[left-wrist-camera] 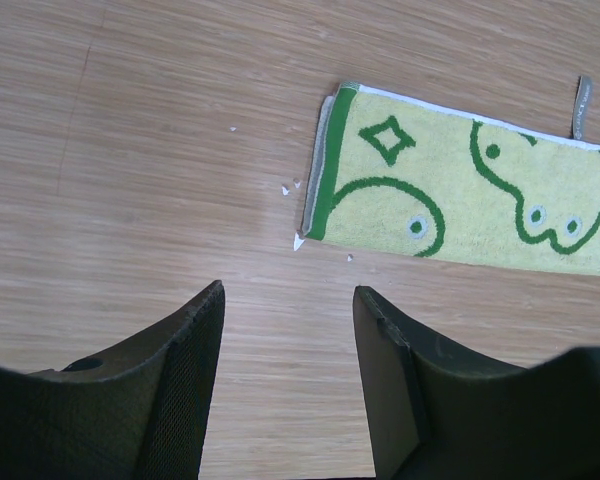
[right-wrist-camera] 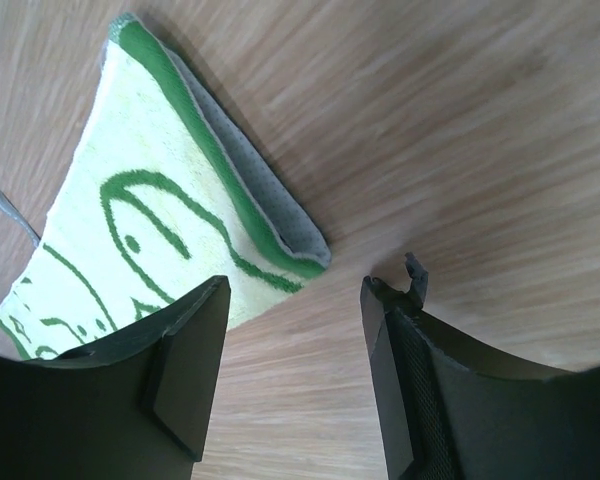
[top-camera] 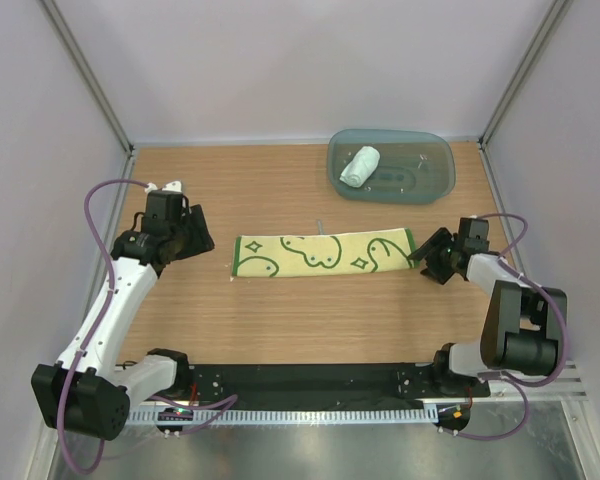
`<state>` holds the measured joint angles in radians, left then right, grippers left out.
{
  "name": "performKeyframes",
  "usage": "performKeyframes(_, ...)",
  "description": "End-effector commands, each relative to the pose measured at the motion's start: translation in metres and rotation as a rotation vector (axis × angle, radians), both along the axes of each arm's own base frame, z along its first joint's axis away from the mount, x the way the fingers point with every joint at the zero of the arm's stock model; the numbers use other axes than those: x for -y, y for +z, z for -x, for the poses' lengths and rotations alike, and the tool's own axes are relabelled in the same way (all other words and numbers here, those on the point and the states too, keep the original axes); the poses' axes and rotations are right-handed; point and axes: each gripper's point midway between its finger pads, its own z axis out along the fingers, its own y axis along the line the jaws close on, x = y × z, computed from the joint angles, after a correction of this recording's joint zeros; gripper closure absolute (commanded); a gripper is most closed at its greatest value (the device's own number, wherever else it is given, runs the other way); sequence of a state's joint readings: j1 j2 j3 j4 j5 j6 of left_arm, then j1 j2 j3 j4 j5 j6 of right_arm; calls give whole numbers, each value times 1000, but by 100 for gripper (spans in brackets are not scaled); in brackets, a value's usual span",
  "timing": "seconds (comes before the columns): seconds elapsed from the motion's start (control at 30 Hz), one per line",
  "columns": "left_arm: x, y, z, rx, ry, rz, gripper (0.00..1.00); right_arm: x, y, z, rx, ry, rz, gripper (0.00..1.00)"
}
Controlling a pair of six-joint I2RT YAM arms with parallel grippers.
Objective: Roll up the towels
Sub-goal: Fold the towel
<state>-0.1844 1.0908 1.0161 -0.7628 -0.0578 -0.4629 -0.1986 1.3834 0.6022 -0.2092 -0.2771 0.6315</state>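
A pale yellow towel (top-camera: 323, 253) with green drawings lies flat on the wood table as a long folded strip. Its left end (left-wrist-camera: 460, 190) shows in the left wrist view, its right end (right-wrist-camera: 150, 200) in the right wrist view. A plain white towel (top-camera: 360, 165) lies rolled up inside the teal tray (top-camera: 425, 185) at the back right. My left gripper (top-camera: 198, 238) (left-wrist-camera: 288, 295) stands open just left of the strip, with bare wood between its fingers. My right gripper (top-camera: 427, 255) (right-wrist-camera: 295, 290) stands open at the strip's right end, holding nothing.
A small grey loop (left-wrist-camera: 582, 105) sticks out from the strip's far edge. White crumbs (left-wrist-camera: 292, 188) lie by its left end. Pale walls and metal posts close in the table on three sides. A black rail (top-camera: 310, 380) runs along the near edge.
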Motion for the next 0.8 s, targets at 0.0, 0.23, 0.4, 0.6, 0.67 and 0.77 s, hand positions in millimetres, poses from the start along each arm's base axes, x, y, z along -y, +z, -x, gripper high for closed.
performKeyframes(0.0,0,8,-4,28,-11,-2,45,6,-8,-12,6,-13,21,38)
performKeyframes(0.23,-1,7,-6,22,-9,-8,44,6,-15,-12,4,-18,15,56)
performKeyframes(0.4,-1,6,-6,18,-7,-12,44,4,-17,-7,3,-13,15,80)
performKeyframes(0.6,0,5,-6,16,-12,-10,44,11,-4,-8,10,-29,50,96)
performKeyframes(0.67,0,6,-6,17,-12,-7,44,13,5,-10,15,-33,59,99)
performKeyframes(0.77,0,7,-7,22,-13,-7,44,5,23,-17,51,-11,18,99)
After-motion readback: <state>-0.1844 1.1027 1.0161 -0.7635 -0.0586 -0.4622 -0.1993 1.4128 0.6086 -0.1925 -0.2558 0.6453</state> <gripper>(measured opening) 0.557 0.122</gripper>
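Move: The folded towel's near right corner lies just in front of my open right fingers, about 1 cm ahead, 1 cm left and 1 cm below. The towel's far right corner is about 10 cm ahead and 2 cm left of my right hand. The tray's middle stands some 26 cm ahead and 5 cm left. From my waiting left hand, the near right corner is about 45 cm to the right, 3 cm ahead and 16 cm below. I ease my right hand forward about 1.5 cm over the towel's near right corner, then sink about 1 cm, shutting the fingers on it as I settle. With the corner pinched I start to draw back about 1 cm towards my base and lift roughly half a centimetre, the wrist barely turning. ##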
